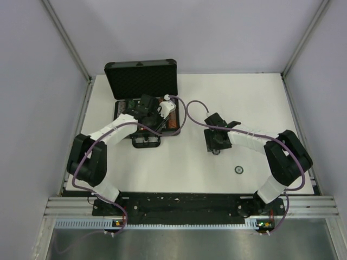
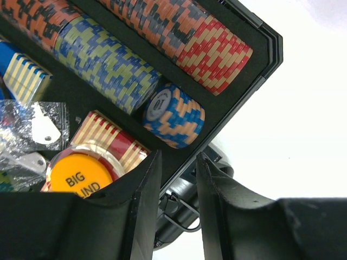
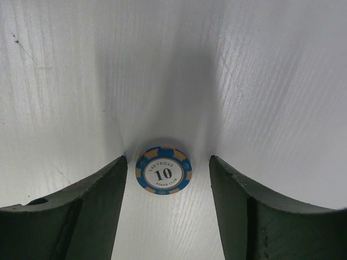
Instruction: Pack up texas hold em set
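The black briefcase (image 1: 122, 103) lies open at the back left, its lid (image 1: 141, 78) upright. Multicoloured chip rows (image 2: 108, 59) fill it, beside a short blue stack (image 2: 173, 114) and an orange "BIG BLIND" disc (image 2: 78, 176). My left gripper (image 1: 147, 108) hovers over the case. In the left wrist view this left gripper (image 2: 178, 154) is open and empty, with the case rim and the handle (image 2: 187, 208) showing through the gap. My right gripper (image 1: 216, 147) is down at the table's middle. Seen from the right wrist, the right gripper (image 3: 167, 160) is open around a flat blue "10" chip (image 3: 163, 170), which lies nearer the left finger.
A small round chip (image 1: 238, 170) lies on the white table (image 1: 179, 162), near the right arm. Crumpled clear plastic (image 2: 27, 127) sits in the case's middle compartment. Grey walls and metal posts (image 1: 68, 38) enclose the table. A metal rail (image 1: 190, 208) runs along the near edge.
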Controlling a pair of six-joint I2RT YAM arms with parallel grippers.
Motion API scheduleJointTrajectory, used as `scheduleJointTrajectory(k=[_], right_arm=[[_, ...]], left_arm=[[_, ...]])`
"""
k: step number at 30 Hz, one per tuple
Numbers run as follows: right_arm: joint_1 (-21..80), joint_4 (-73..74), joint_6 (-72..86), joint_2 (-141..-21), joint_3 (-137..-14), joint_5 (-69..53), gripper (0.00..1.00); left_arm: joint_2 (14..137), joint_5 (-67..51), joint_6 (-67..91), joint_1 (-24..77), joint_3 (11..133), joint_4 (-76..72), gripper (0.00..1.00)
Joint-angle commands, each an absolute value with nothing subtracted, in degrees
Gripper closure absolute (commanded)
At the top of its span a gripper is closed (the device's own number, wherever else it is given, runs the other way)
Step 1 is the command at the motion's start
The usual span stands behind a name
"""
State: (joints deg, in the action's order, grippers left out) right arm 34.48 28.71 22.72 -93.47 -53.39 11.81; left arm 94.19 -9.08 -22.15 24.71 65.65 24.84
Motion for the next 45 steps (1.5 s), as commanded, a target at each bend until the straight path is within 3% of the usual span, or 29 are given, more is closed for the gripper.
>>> scheduleJointTrajectory(k=[1, 21, 30, 32, 35, 36, 37, 41, 45], right_arm=[[35.2, 31.6, 23.1, -93.3, -54.0, 12.7, 0.37], [35.8, 34.3, 25.0, -95.5, -51.4, 13.5, 0.60], [35.8, 34.0, 27.2, -91.1, -53.0, 15.5, 0.67], [35.8, 34.1, 27.5, -89.7, -53.6, 15.6, 0.67], [35.8, 34.1, 27.7, -88.2, -54.3, 15.6, 0.67], [35.8, 34.2, 27.9, -87.8, -54.6, 15.4, 0.67], [35.9, 34.3, 27.9, -87.5, -54.9, 15.4, 0.67], [35.7, 34.6, 28.4, -86.5, -56.1, 14.6, 0.67], [35.7, 35.0, 29.0, -86.3, -57.6, 13.2, 0.67]], left_arm=[[89.2, -7.9, -21.3, 24.4, 64.2, 24.0, 0.62], [79.7, -1.8, -19.9, 24.4, 59.2, 25.5, 0.64], [68.9, 2.0, -14.8, 24.4, 54.7, 14.0, 0.63], [66.8, 4.6, -10.8, 24.4, 53.5, 9.3, 0.51], [64.0, 9.9, -4.4, 24.4, 50.9, 0.5, 0.42], [63.3, 11.8, -1.9, 24.4, 50.4, -2.2, 0.13], [62.8, 13.4, -0.2, 24.4, 50.0, -3.8, 0.01], [62.6, 16.4, 6.4, 24.3, 50.0, -5.5, 0.01], [63.2, 4.7, 10.9, 24.2, 49.7, -4.9, 0.01]])
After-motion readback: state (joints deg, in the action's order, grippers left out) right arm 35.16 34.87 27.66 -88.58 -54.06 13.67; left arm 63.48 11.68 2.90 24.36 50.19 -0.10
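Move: The blue 10 chip on the table sits between the right hand's open fingertips, level with them and about 1 cm back; a lone chip lies roughly 8 cm back and 10 cm right of that hand, the case's middle some 14 cm ahead and 29 cm left. In the case, the short blue stack is about 3 cm below the left hand, 1 cm ahead and 1 cm right, with the BIG BLIND button some 6 cm left and 2 cm ahead of the hand, 2 cm below. The 10 chip is pinched by its edges as the right hand eases back 1 cm, closes, shifts about 1 cm right, then rises some 2 cm with it. The left hand, empty, first edges back and left over the case, then climbs about 17 cm and swings forward, wrist turning counter-clockwise some 30 degrees and tipping up, fingers opening wide. ##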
